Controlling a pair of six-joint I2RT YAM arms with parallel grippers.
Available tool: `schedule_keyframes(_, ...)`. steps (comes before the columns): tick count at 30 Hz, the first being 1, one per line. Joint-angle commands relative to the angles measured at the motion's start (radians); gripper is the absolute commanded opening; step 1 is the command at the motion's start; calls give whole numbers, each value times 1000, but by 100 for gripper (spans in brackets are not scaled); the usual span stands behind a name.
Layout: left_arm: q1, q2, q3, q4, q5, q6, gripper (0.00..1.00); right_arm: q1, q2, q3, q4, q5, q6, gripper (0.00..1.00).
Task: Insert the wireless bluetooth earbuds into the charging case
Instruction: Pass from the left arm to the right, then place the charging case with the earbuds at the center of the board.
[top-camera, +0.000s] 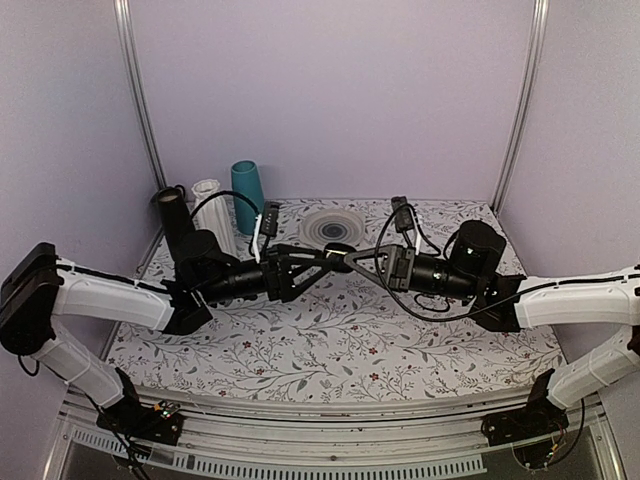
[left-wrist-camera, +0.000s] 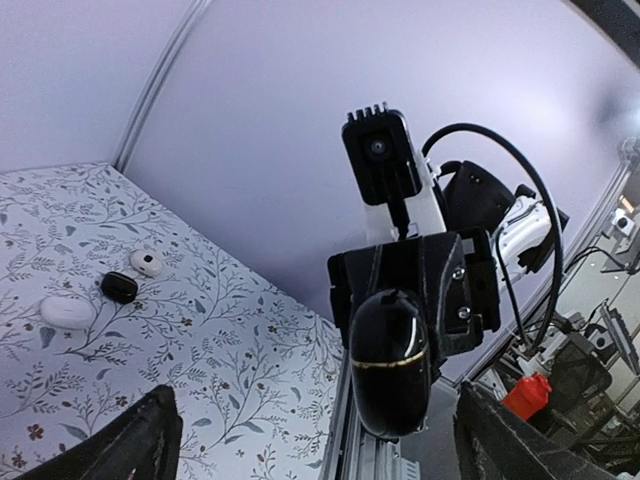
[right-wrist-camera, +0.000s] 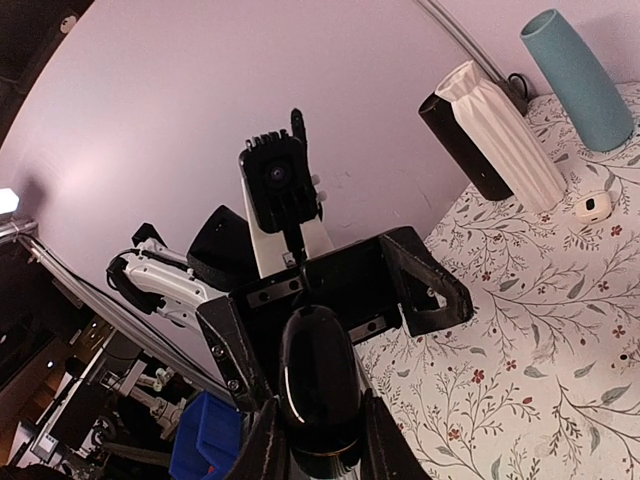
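The charging case (top-camera: 338, 252), a glossy black pebble with a thin seam, hangs in the air above the middle of the floral cloth, where the two arms meet. My right gripper (right-wrist-camera: 322, 440) is shut on the charging case (right-wrist-camera: 320, 385), one finger on each side. My left gripper (left-wrist-camera: 315, 415) faces it with its fingers (left-wrist-camera: 140, 440) spread wide open either side of the charging case (left-wrist-camera: 390, 360), not touching it. I cannot make out the earbuds in any view.
In the left wrist view a small black knob-like object (left-wrist-camera: 119, 287), a white oval pebble (left-wrist-camera: 68, 311) and a small white piece (left-wrist-camera: 147, 262) lie on the cloth. At the back left stand a teal vase (top-camera: 247, 196), a white ribbed vase (top-camera: 210, 205) and a black cylinder (top-camera: 170, 210). A ribbed white disc (top-camera: 330, 228) lies behind the grippers.
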Motion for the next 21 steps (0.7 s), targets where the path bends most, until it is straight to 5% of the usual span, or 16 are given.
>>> schedule_keyframes(1, 9, -79, -27, -164, -80, 110, 96, -6, -43, -8, -48, 51, -15, 4)
schedule_keyframes(7, 10, -202, -37, -396, -233, 198, 96, -45, -54, -8, -107, 82, -33, 4)
schedule_keyframes(11, 24, -294, -73, -494, -462, 96, 96, -71, -44, 5, -144, 107, -47, 4)
schedule_keyframes(21, 78, -399, -60, -743, -589, 140, 96, -145, 42, 61, -222, 182, -84, 3)
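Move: The black charging case is already in the right fingers, its middle about 2 cm left of that hand and 1 cm ahead. From the wide-open left hand it lies some 4 cm right and 2 cm back, about level. On the table, about 21 cm below the right hand, a white oval box lies 19 cm ahead and 12 cm right, a small black box 18 cm ahead and 21 cm right, and the round plate 34 cm ahead and 3 cm left. Leftward and somewhat forward, the already open left hand backs off the charging case by about 10 cm, sinking a little, turning some 30 degrees counter-clockwise with fingers staying wide. Meanwhile the right hand keeps its pinch on the case and carries it forward, with a lesser drift right and down, towards the white oval box, swinging clockwise as it goes. ##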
